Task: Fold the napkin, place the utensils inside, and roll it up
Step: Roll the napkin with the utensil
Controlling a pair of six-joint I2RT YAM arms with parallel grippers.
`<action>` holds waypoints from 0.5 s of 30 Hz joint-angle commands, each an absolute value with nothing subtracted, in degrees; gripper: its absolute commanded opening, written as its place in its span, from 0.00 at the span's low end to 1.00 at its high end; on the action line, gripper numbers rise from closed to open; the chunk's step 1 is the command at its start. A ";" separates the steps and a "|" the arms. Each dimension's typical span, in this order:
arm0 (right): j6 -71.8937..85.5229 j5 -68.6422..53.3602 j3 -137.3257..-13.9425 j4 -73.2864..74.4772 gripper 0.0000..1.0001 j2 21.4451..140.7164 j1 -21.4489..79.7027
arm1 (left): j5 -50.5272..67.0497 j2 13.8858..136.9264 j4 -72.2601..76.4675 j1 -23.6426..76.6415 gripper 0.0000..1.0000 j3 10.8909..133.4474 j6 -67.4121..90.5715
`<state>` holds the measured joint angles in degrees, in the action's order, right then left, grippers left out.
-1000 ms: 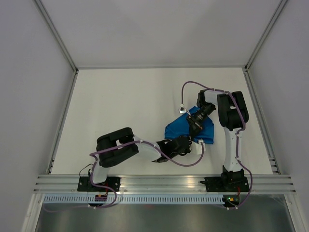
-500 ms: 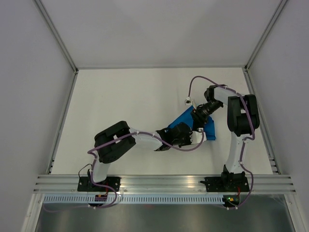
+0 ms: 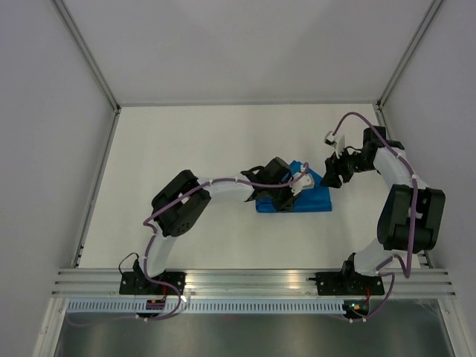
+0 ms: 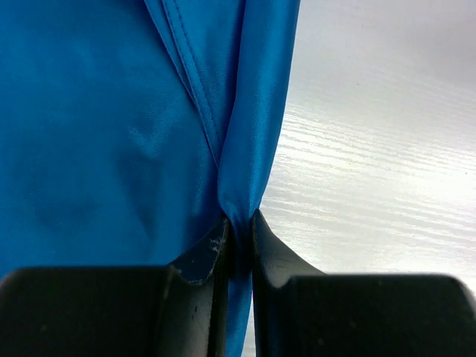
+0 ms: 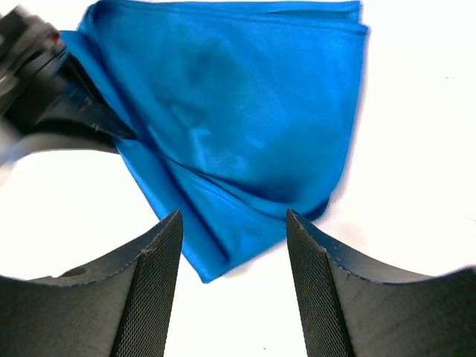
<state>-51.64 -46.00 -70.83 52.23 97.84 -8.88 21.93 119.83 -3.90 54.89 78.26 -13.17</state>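
The bright-blue napkin (image 3: 311,197) lies folded into a small thick pad right of the table's middle. It also shows in the left wrist view (image 4: 111,126) and in the right wrist view (image 5: 238,126). My left gripper (image 3: 286,195) is over the pad's left part, shut on a pinched edge of the cloth (image 4: 245,186). My right gripper (image 3: 332,178) is open and empty, just off the pad's right end, jaws wide apart above one corner (image 5: 212,264). No knife shows in any view.
White table (image 3: 186,149) with raised rails at left (image 3: 100,178) and right (image 3: 398,178). The left arm's cable loops run over the napkin's left side. The right arm's elbow (image 3: 409,216) hangs near the right rail.
The left gripper kept hold of the napkin's edge nearly in place, and the cloth went from a loose heap to a flatter pad. The right gripper let go and drew back to the right.
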 commanded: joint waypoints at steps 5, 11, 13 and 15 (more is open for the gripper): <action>-56.59 -45.70 -51.35 36.49 0.64 76.22 -8.53 | 34.45 130.51 -27.05 50.45 0.02 87.62 -5.98; -56.96 -37.55 -39.65 27.71 0.66 66.19 -0.38 | 39.99 135.79 -32.34 47.55 0.02 93.69 -3.78; -55.82 -33.95 -35.45 24.63 0.67 63.56 4.29 | 41.82 137.80 -34.62 46.59 0.02 95.70 -3.43; -54.15 -28.24 -32.97 19.70 0.68 61.62 10.53 | 42.54 139.04 -36.64 46.14 0.02 96.85 -2.99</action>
<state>-54.94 -35.48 -36.05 29.89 64.73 4.89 43.77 132.77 -23.14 47.03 97.54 -4.99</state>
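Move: The napkin's near edge, right of where the left fingers still pinch it, lies about 9 cm back, 5 cm left and 7 cm below the open right hand. That pinched spot is some 8 cm back and 15 cm left of the right hand; the napkin's near right corner is about 8 cm straight back. From the left hand, the free stretch of edge lies about 10 cm to the right and level ahead, with the napkin body's middle 5 cm ahead and 6 cm right. The napkin's near edge stays pinched in the left fingers, which roll it forward by some 25 degrees almost on the spot, easing about 1 cm forward. Meanwhile the right hand, fingers staying open, swings back about 8 cm towards that edge, rising slightly first, then curving left and down beside the left gripper while its wrist turns; it is still above the cloth. ##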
